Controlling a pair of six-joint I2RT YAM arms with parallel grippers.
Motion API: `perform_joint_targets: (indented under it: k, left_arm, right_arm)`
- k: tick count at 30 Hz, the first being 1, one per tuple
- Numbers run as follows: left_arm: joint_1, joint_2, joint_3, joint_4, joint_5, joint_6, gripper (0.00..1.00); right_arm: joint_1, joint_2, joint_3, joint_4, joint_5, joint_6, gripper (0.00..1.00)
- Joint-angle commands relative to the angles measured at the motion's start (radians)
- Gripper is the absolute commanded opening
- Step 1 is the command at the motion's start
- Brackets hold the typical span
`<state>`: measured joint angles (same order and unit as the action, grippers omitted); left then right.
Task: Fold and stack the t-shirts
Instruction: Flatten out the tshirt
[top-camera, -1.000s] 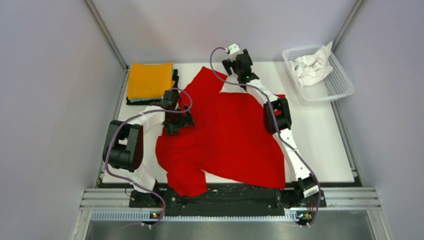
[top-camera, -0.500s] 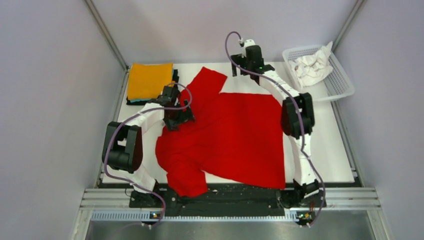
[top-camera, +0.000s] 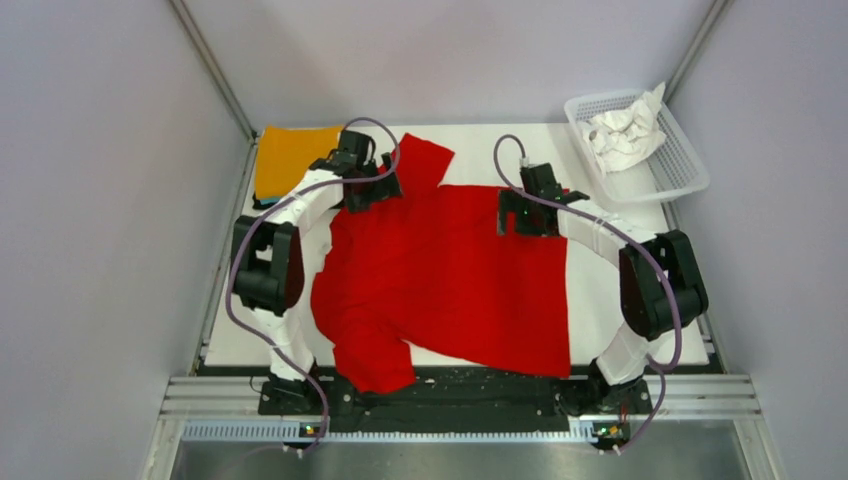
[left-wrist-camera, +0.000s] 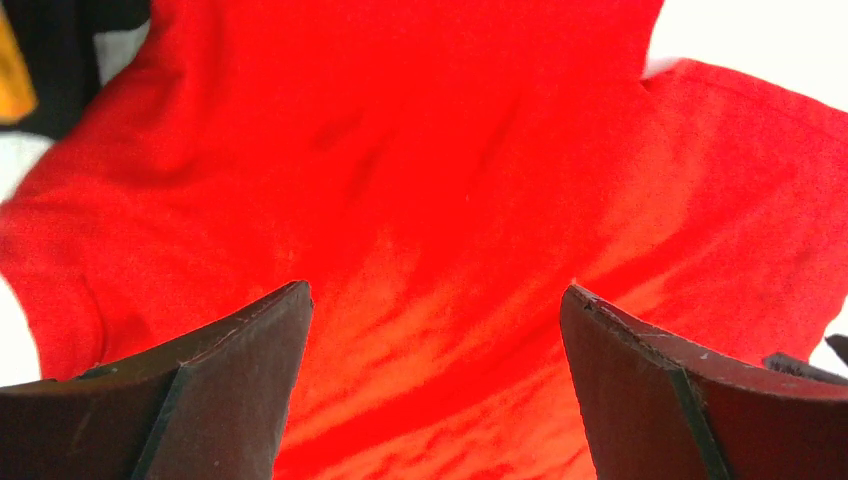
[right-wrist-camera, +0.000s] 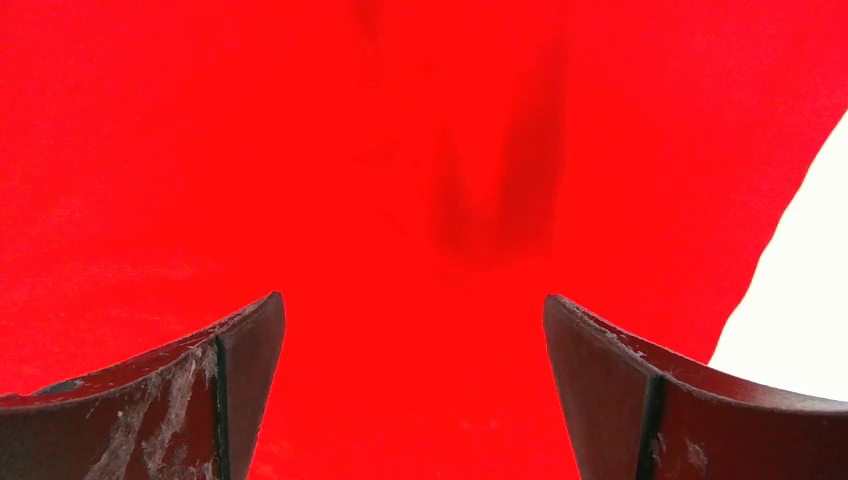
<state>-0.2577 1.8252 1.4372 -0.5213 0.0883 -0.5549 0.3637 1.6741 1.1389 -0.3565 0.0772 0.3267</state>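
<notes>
A bright red t-shirt (top-camera: 450, 280) lies spread over the middle of the white table, one sleeve at the far side, another hanging at the near left edge. My left gripper (top-camera: 366, 190) is open over the shirt's far left part, near the far sleeve; red cloth (left-wrist-camera: 440, 200) fills its wrist view between the fingers (left-wrist-camera: 240, 380). My right gripper (top-camera: 522, 215) is open over the shirt's far right part; its wrist view shows red cloth (right-wrist-camera: 400, 180) and bare table at the right. A folded orange t-shirt (top-camera: 290, 160) tops a stack at the far left.
A white mesh basket (top-camera: 680, 160) holding crumpled white cloth (top-camera: 625, 130) stands at the far right corner. Metal frame posts run up at both far corners. Bare white table (top-camera: 630, 280) shows to the right of the red shirt.
My left gripper moved farther away, up to the shirt's far left near the sleeve. My right gripper came back from the far edge and down over the shirt's far right part.
</notes>
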Motion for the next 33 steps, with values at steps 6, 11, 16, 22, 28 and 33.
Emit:
perform_joint_targets:
  k: [6,11,16,22,28,33]
  left_arm:
    - [0.000,0.241,0.223,-0.006,-0.049,0.057,0.99]
    - [0.000,0.348,0.320,-0.014,-0.071,0.058,0.99]
    - [0.002,0.465,0.438,-0.029,-0.056,0.041,0.99]
    - [0.008,0.630,0.669,-0.072,-0.033,0.008,0.99]
    - [0.049,0.752,0.840,-0.029,0.059,-0.057,0.99]
    - [0.055,0.841,0.981,0.025,0.064,-0.069,0.99]
  right_arm:
    - [-0.033,0.128,0.020,-0.005,0.094,0.075,0.99]
    - [-0.079,0.212,0.073,-0.013,0.113,0.055,0.99]
    - [-0.135,0.293,0.157,-0.027,0.118,0.022,0.99]
    - [-0.176,0.392,0.287,-0.041,0.120,-0.031,0.99]
    - [-0.198,0.486,0.440,-0.052,0.125,-0.082,0.99]
    - [-0.204,0.545,0.533,-0.052,0.146,-0.118,0.99]
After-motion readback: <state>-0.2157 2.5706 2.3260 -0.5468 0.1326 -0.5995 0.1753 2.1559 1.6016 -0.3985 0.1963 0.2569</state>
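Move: Both open hands hover above the red t-shirt. The left has the cloth it will press, near the far-left shoulder, about 4 cm ahead and 8 cm below; the far sleeve is some 16 cm ahead and 10 cm right, the folded stack about 12 cm ahead and 19 cm left. The right's patch is almost beneath it, 6 cm down and 2 cm right; the shirt's far-right corner lies 11 cm ahead, 14 cm right, the basket 21 cm ahead, 31 cm right. The left hand comes down about 6 cm onto the shirt while reaching forward, then keeps its spread fingertips on the cloth and pushes it on towards the far sleeve, some 18 cm forward in all and a little right. The right hand drops about 5 cm almost straight down onto the fabric, then drags it forward about 13 cm and outward to the right towards the basket, fingers wide open and the wrist turning some 10 degrees clockwise. ##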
